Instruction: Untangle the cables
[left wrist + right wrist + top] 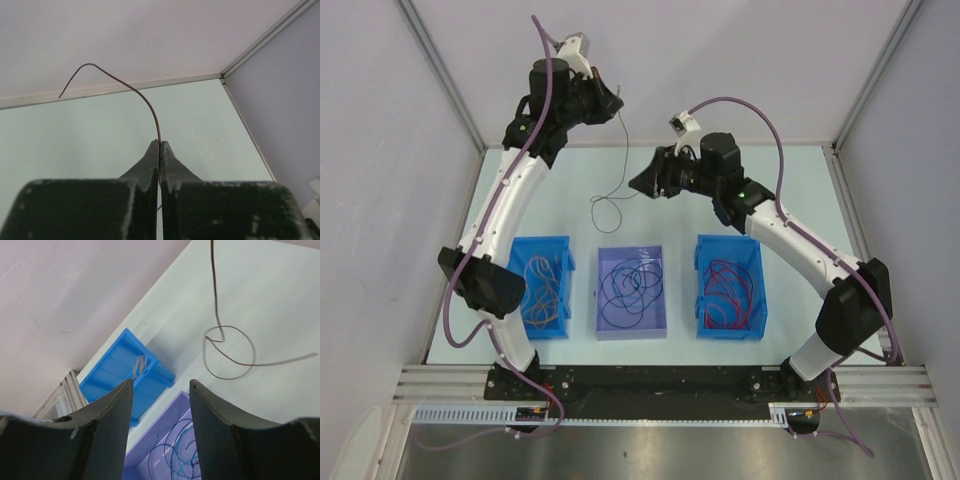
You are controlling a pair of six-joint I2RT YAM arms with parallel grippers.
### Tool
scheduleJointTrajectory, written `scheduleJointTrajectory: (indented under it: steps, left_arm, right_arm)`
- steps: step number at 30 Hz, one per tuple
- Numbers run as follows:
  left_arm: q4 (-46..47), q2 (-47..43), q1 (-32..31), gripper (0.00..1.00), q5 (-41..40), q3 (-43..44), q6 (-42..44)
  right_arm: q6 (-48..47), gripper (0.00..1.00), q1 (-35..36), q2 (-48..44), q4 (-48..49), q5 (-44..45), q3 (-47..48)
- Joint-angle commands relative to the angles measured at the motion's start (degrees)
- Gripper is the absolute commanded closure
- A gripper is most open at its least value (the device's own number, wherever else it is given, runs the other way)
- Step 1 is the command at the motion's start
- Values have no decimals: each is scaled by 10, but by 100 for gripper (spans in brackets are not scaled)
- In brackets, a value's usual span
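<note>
A single thin brown cable hangs from my raised left gripper above the table, where its lower part hangs in a loose loop. In the left wrist view the jaws of the left gripper are pressed shut on this cable, which arcs up and to the left beyond the tips. My right gripper hovers just right of the loop, open and holding nothing. In the right wrist view, the cable's loop hangs in the air beyond the right gripper.
Three bins stand in a row near the arm bases. The left blue bin holds orange-tan cables, the purple bin dark navy ones, and the right blue bin red ones. Enclosure walls stand on three sides.
</note>
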Motion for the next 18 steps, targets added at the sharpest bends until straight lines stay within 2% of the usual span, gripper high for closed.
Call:
scheduleJointTrajectory:
  steps: [1,5,11,18]
  left_arm:
    - [16,-20,2,100,16,-7,-17]
    - [23,-24,2,100,21,-16,-20]
    - [25,-23,1,100,26,-19,-22]
    - [28,-19,2,100,31,-21,-28]
  right_arm:
    - [-35,47,13,49,37,35,56]
    - [-50,50,19,97,-10,109,117]
    - [-73,51,19,131,-27,161,163]
    - [-96,51,21,124,-41,195,160]
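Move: The last cable hangs from the left gripper's closed tips. Its upper strand is about 13 cm ahead of the right hand, 4 cm left and 6 cm lower; its loose loop is some 12 cm ahead, 9 cm left and 27 cm down. The purple bin lies about 7 cm back, 2 cm left and 29 cm below the right hand. From the left hand the strand drops straight down, its middle part about 15 cm below. Reach the right gripper forward about 8 cm towards the strand hanging below the left gripper, easing slightly left at first and sinking 2 to 3 cm. Turn the wrist some 10 degrees clockwise on the way and keep the fingers about half open. Hold the left gripper nearly still, shut on the cable. ##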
